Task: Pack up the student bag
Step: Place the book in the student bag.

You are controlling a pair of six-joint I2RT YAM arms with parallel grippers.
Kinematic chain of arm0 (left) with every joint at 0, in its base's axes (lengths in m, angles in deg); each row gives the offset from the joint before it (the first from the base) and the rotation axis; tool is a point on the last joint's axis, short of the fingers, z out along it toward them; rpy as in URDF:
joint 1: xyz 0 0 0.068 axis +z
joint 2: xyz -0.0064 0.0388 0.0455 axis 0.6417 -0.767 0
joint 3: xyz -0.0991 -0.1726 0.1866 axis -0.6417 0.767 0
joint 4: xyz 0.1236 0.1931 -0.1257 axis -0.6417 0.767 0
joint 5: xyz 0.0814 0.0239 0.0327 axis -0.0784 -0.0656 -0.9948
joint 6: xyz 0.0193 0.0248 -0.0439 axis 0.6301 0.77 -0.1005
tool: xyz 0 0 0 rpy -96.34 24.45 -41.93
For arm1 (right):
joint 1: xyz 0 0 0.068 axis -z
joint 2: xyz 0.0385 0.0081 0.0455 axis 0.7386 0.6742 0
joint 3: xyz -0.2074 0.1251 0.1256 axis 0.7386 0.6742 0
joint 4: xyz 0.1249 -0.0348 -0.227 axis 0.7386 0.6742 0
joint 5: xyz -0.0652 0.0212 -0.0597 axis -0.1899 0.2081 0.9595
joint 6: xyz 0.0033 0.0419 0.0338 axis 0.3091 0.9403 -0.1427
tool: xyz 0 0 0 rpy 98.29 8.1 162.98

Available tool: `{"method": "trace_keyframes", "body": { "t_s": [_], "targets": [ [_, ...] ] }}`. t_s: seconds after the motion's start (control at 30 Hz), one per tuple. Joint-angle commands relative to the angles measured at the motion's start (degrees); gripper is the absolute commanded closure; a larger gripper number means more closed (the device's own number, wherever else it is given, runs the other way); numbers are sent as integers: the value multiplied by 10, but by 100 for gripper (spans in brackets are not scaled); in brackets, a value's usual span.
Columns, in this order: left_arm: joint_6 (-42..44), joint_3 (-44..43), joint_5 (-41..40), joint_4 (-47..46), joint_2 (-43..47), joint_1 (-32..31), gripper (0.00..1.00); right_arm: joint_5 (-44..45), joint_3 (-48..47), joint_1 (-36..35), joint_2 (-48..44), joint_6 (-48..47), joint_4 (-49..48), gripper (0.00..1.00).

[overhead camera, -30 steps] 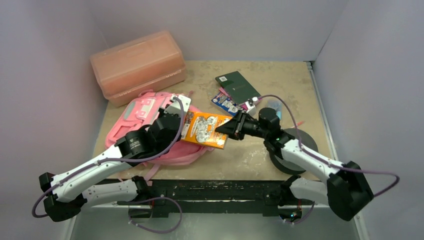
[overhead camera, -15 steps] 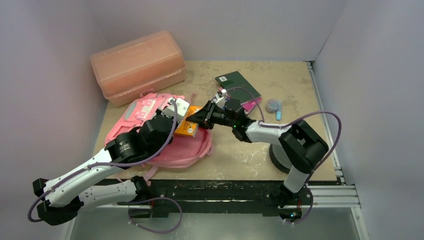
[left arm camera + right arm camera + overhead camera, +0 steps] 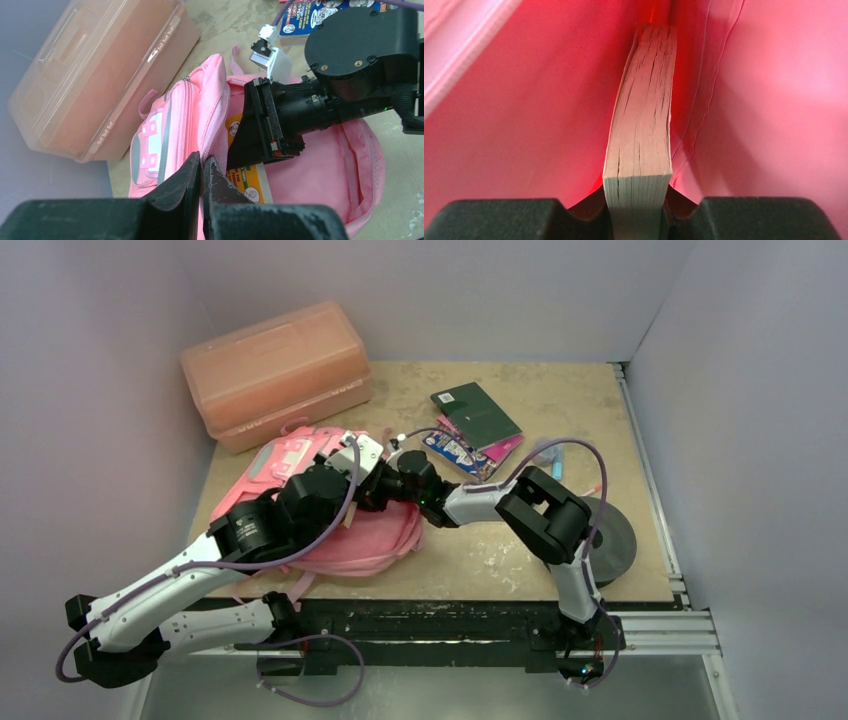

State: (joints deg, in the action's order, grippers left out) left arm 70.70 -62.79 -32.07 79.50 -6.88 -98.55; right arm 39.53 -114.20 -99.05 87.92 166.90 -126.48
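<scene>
The pink student bag (image 3: 285,455) lies on the table's left half with its main opening facing right. My left gripper (image 3: 202,172) is shut on the pink fabric edge of that opening and holds it up. My right gripper (image 3: 638,217) is shut on an orange book (image 3: 250,182) and reaches into the bag, so that pink lining (image 3: 774,100) surrounds the book's page edge (image 3: 641,125). In the left wrist view the right gripper (image 3: 250,155) sits in the bag's mouth, with the book's orange cover showing below it. From above, the arms hide most of the book.
A salmon-orange plastic box (image 3: 275,370) stands behind the bag at the back left. A green book (image 3: 477,412), a colourful booklet (image 3: 455,452) and a small blue item (image 3: 555,455) lie to the right. A dark round object (image 3: 612,540) sits near the right arm's base.
My right arm has swung left and carried the orange book from beside the bag into its opening. The left gripper has kept its hold on the bag's edge.
</scene>
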Motion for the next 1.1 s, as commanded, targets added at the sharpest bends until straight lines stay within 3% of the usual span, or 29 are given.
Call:
{"method": "trace_keyframes", "body": {
  "t_s": [0.0,0.3,0.57,0.73,1.0,1.07],
  "targets": [
    [20,-50,12,-71,7,0,100,52,-60,1,-1,-14,-64,100],
    [15,-46,41,-71,4,-1,100,74,-130,-9,95,-49,-72,100],
    [-9,-32,27,-79,8,-1,100,138,-161,-37,126,-79,-67,99],
    [-22,-14,9,-83,16,-1,100,137,-182,-49,140,-103,-56,78],
    [-31,20,-23,-95,42,-1,100,139,-87,-40,81,-129,-58,44],
    [-31,26,-26,-99,47,-1,100,125,-64,-34,78,-126,-85,42]
  ]
}}
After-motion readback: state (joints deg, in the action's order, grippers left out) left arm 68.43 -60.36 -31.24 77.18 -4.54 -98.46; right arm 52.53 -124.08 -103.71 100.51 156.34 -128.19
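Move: The orange book is held by its near end in the right hand, already in the mouth of the student bag, its middle about 8 cm left and 1 cm forward of the hand. The bag's middle lies some 13 cm left, level fore-and-aft and 8 cm lower. The blue book is 21 cm right and 13 cm ahead; the clear box is 22 cm left and 24 cm ahead. From the left hand the bag's middle is about 7 cm left, 1 cm back, 22 cm down. The orange book is driven deeper into the bag by the right hand, first about 4 cm forward, then some 5 cm down and on to the left, 6 cm in all, the fingers tipping down roughly 10 degrees. There the fingers open around its end and start backing out to the right, while the left hand keeps its pinch on the raised lip of the bag's mouth. ##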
